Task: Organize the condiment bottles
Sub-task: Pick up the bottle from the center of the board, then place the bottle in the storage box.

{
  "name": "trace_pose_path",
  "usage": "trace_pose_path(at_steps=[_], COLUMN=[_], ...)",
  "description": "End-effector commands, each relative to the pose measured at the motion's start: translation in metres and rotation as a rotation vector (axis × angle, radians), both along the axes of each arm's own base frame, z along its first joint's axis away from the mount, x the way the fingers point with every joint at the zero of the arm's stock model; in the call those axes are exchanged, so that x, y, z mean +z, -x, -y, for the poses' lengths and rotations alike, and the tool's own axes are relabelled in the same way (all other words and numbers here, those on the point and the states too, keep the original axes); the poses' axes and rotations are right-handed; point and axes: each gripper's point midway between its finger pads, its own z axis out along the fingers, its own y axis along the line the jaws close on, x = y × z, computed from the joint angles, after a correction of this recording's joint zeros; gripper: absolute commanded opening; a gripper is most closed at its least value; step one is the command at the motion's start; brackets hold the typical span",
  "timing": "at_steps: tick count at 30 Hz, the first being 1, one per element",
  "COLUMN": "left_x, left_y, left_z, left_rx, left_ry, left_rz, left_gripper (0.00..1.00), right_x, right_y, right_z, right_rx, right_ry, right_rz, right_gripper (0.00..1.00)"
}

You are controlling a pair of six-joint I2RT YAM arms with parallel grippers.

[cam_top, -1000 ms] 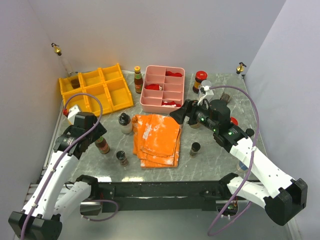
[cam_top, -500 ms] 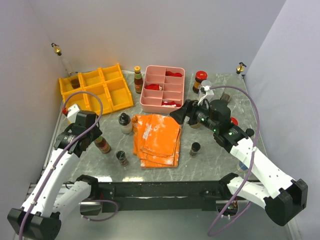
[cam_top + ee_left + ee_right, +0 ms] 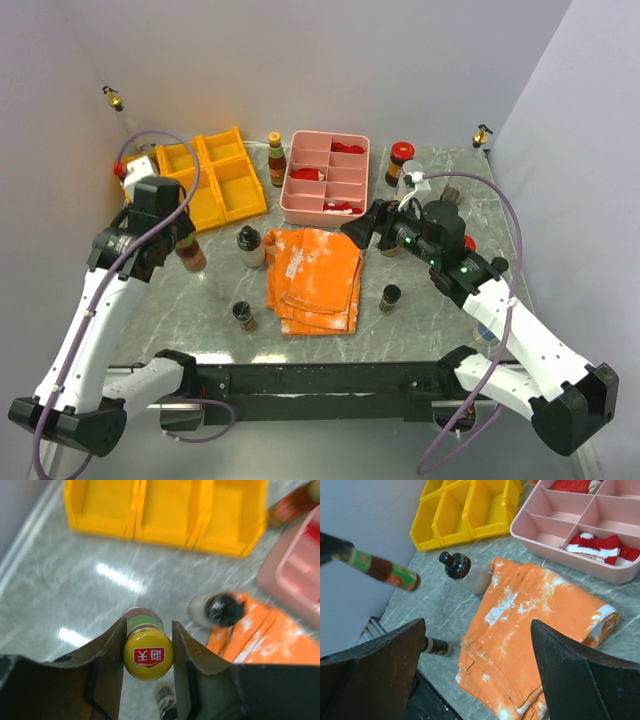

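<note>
My left gripper point(image 3: 148, 649) is shut on the yellow cap of a brown bottle with a green and red label point(image 3: 148, 655). It holds that bottle point(image 3: 190, 255) upright above the table, left of the orange cloth and just in front of the yellow bins point(image 3: 215, 185). The same bottle shows in mid-air in the right wrist view point(image 3: 377, 569). My right gripper point(image 3: 477, 625) hangs open over the orange cloth point(image 3: 535, 625), holding nothing. On the table stand a clear black-capped bottle point(image 3: 250, 246), a small dark jar point(image 3: 244, 316) and another small jar point(image 3: 390, 297).
A pink divided tray point(image 3: 362, 180) with red pieces sits at the back centre. A yellow-capped sauce bottle point(image 3: 276, 160) stands to its left and a red-capped jar point(image 3: 399, 162) to its right. The folded cloth point(image 3: 315, 275) covers the middle. Walls close in on both sides.
My left gripper closed on the yellow-capped bottle, lifted it off the table and carried it back toward the yellow bins. The right arm has not moved.
</note>
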Motion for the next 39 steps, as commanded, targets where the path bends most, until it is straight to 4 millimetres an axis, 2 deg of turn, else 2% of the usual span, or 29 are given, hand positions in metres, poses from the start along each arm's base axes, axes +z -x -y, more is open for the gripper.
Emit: trace_pose_path(at_steps=[1,2,3,5,7,8,9,10,11,12,14,15,17,18,19,20,21,23,24,26,27,28,30,31,32,34,36,37,39], left_x=[0.094,0.108,0.107,0.128,0.128,0.142,0.137,0.14,0.155,0.149,0.163,0.156,0.169,0.161,0.17,0.172,0.167,0.174,0.169,0.17,0.161,0.168,0.16,0.167,0.158,0.162,0.153,0.156,0.14], left_y=[-0.041,-0.048,-0.06,-0.079,-0.103,-0.113,-0.128,-0.134,-0.142,-0.156,-0.172,-0.187,-0.203,-0.218,-0.224,-0.231,-0.242,-0.253,-0.266,-0.279,-0.288,-0.293,-0.306,-0.311,-0.321,-0.33,-0.344,-0.348,-0.361], left_z=[-0.004,-0.005,-0.004,-0.004,-0.002,-0.002,-0.002,-0.004,-0.007,-0.008,-0.008,-0.013,-0.017,-0.029,-0.033,-0.034,-0.047,-0.056,-0.061,-0.058,-0.071,-0.073,-0.079,-0.078,-0.078,-0.079,-0.08,-0.081,-0.084], left_rx=[-0.012,-0.013,-0.008,-0.002,0.006,0.011,0.024,0.046,0.064,0.069,0.056,0.065,0.045,0.057,0.055,0.034,0.052,0.058,0.049,0.02,0.025,0.02,0.023,0.002,-0.006,-0.026,-0.032,-0.036,-0.034], left_ry=[-0.068,-0.09,-0.11,-0.141,-0.173,-0.191,-0.21,-0.223,-0.24,-0.259,-0.266,-0.272,-0.241,-0.236,-0.208,-0.188,-0.184,-0.171,-0.164,-0.159,-0.166,-0.176,-0.183,-0.18,-0.179,-0.18,-0.178,-0.177,-0.174], left_rz=[0.285,0.318,0.312,0.372,0.374,0.417,0.406,0.416,0.458,0.444,0.478,0.463,0.498,0.485,0.516,0.529,0.531,0.562,0.571,0.599,0.592,0.629,0.633,0.662,0.657,0.68,0.683,0.695,0.676], left_gripper=[0.01,0.01,0.01,0.01,0.01,0.01,0.01,0.01,0.01,0.01,0.01,0.01,0.01,0.01,0.01,0.01,0.01,0.01,0.01,0.01,0.01,0.01,0.01,0.01,0.01,0.01,0.01,0.01,0.01], right_x=[0.022,0.022,0.023,0.023,0.025,0.026,0.027,0.027,0.027,0.028,0.023,0.023,0.021,0.02,0.02,0.02,0.02,0.019,0.019,0.02,0.02,0.02,0.022,0.021,0.023,0.026,0.03,0.031,0.034], right_y=[0.005,0.005,0.005,0.005,0.006,0.006,0.006,0.005,0.005,0.004,0.002,0.002,0.001,0.0,-0.001,-0.001,-0.002,-0.002,-0.003,-0.002,-0.002,-0.003,-0.003,-0.003,-0.003,-0.003,-0.001,-0.001,0.0], right_z=[0.001,0.002,0.002,0.003,0.004,0.004,0.004,0.004,0.004,0.004,0.004,0.004,0.004,0.004,0.005,0.005,0.006,0.007,0.008,0.008,0.008,0.007,0.004,0.004,0.003,0.004,0.006,0.006,0.008], right_rx=[0.005,0.004,0.004,-0.001,-0.004,-0.004,-0.004,-0.006,-0.004,-0.007,-0.014,-0.013,-0.015,-0.021,-0.024,-0.023,-0.03,-0.034,-0.041,-0.045,-0.043,-0.04,-0.03,-0.026,-0.024,-0.029,-0.032,-0.034,-0.04], right_ry=[-0.037,-0.035,-0.036,-0.032,-0.034,-0.036,-0.037,-0.038,-0.037,-0.035,-0.024,-0.024,-0.019,-0.017,-0.013,-0.01,-0.006,0.001,0.001,-0.007,-0.009,-0.011,-0.01,-0.009,-0.012,-0.016,-0.022,-0.023,-0.027], right_rz=[0.067,0.068,0.07,0.073,0.079,0.079,0.082,0.081,0.081,0.082,0.068,0.069,0.066,0.065,0.062,0.064,0.064,0.059,0.061,0.068,0.068,0.063,0.058,0.051,0.055,0.061,0.072,0.075,0.085], right_gripper=[0.93,0.93,0.93,0.93,0.93,0.93,0.93,0.93,0.93,0.93,0.93,0.93,0.93,0.93,0.93,0.93,0.93,0.93,0.93,0.93,0.93,0.93,0.93,0.93,0.93,0.93,0.93,0.93,0.94])
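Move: The left hand already holds the yellow-capped bottle by its cap; the middle of the yellow tray it is taken to lies about 32 cm ahead, 7 cm to its left and 24 cm below. In the tray's far left corner the brass-topped bottle stands, 41 cm ahead and 22 cm left. The black-capped shaker is 8 cm ahead and 14 cm right, the green-necked bottle 37 cm ahead and 20 cm right. From the idle right hand the tray is some 31 cm ahead and 49 cm left. Forward and up together at first, the left arm carries the bottle out by some 34 cm to above the yellow tray, swinging left by about 9 cm in the second half. Having climbed 8 or 9 cm, the hand starts to sink again over the tray, its fingers tipped up by about 20 degrees and still pinching the cap. ##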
